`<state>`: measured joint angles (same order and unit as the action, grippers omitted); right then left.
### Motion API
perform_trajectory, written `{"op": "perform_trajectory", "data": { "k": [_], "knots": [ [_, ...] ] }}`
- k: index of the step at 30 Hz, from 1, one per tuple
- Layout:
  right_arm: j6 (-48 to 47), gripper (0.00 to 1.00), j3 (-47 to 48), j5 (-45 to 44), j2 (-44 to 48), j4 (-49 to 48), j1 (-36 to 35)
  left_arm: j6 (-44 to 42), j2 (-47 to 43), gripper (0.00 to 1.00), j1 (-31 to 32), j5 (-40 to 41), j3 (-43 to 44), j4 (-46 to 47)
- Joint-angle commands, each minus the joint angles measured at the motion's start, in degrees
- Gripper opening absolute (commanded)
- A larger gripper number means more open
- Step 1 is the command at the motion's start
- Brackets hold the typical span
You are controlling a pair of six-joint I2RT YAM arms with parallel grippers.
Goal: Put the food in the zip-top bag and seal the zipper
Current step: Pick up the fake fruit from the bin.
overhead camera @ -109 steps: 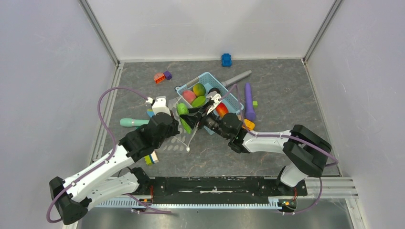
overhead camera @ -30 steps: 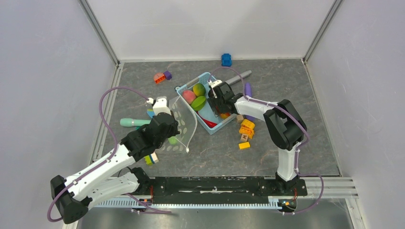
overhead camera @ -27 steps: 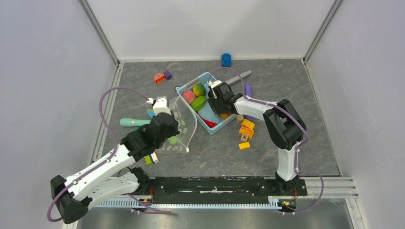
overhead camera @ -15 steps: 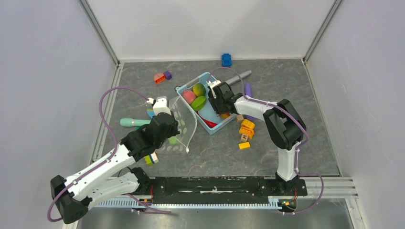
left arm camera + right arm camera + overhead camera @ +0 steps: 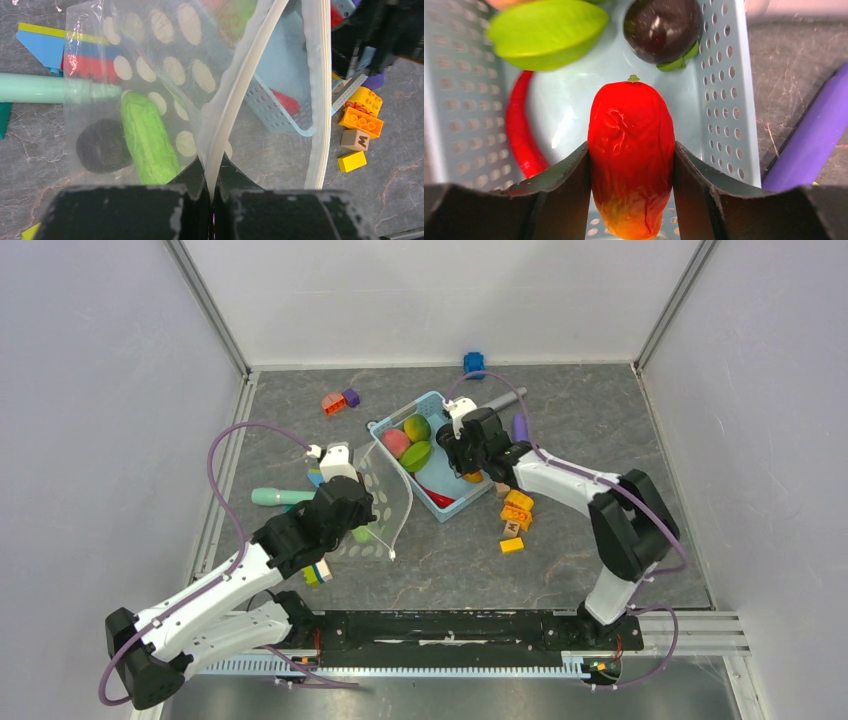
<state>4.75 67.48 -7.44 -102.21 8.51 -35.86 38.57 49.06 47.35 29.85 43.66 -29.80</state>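
My left gripper (image 5: 212, 172) is shut on the zipper (image 5: 240, 90) of the zip-top bag (image 5: 165, 75), holding the mouth up and gaping. A green piece of food (image 5: 147, 137) and a dark brown one (image 5: 100, 145) lie inside the bag (image 5: 385, 505). My right gripper (image 5: 630, 150) is shut on a red-orange fruit (image 5: 631, 155) over the inside of the light-blue basket (image 5: 724, 75). The basket (image 5: 440, 405) also holds a pink fruit (image 5: 396, 441), a green-red one (image 5: 417, 426), a green one (image 5: 546, 32), a red chili (image 5: 521, 130) and a dark fruit (image 5: 661, 27).
A purple stick (image 5: 814, 135) lies just right of the basket. Lettered blocks (image 5: 516, 510) and a yellow brick (image 5: 511, 545) sit to its near right. A grey marker (image 5: 500, 398), a blue toy car (image 5: 474, 363), a teal marker (image 5: 280, 497) and orange-purple blocks (image 5: 340, 400) lie around.
My right gripper has closed on the red-orange fruit in the basket, and its arm has swung outward to the right. The left arm and the bag have not moved.
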Motion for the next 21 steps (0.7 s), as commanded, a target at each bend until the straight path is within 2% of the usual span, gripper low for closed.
{"op": "perform_trajectory", "data": {
  "k": [1, 7, 14, 18, 21],
  "knots": [
    [0.54, 0.11, -4.29, 9.17, 9.20, -10.59, 0.21, -1.03, -0.90, 0.02, -0.20, 0.74, -0.07, 2.29],
    [4.34, 0.10, -12.71, 22.77, 19.21, -21.50, 0.11, -1.03, -1.02, 0.02, -0.16, 0.48, -0.15, 2.45],
    [9.33, 0.10, -16.78, 38.34, 24.22, -28.95, -1.09, -1.03, -0.54, 0.02, -0.18, -0.04, -0.19, 2.82],
    [11.98, 0.10, -18.20, 44.45, 25.73, -33.56, -3.42, -1.02, -0.40, 0.02, -0.19, -0.31, -0.24, 2.98],
    [13.87, 0.10, -19.28, 45.37, 26.37, -38.47, -6.32, -1.04, -0.37, 0.02, -0.16, -0.48, -0.24, 3.08]
  ]
}}
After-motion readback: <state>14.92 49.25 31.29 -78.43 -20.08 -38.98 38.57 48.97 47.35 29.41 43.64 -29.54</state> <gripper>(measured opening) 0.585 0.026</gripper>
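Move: The open mouth of the bag, where the right hand takes its pepper, lies about 14 cm back, 15 cm left and 9 cm above that hand; from the left hand holding the lip it is some 4 cm right and 1 cm ahead. The blue bin's middle is roughly 3 cm ahead and 5 cm left of the right hand; the green fruit sits 9 cm left and 3 cm ahead of that hand, the red chili 5 cm left and 6 cm back, all about 5 cm below it. Upward first, then sweeping back and left, the right hand carries the red-orange pepper still pinched between its fingers out of the bin towards the bag, rising some 15 cm. Its wrist turns about 50 degrees on the way, swinging the fingers from slanting forward and down to pointing left and nearly level. ##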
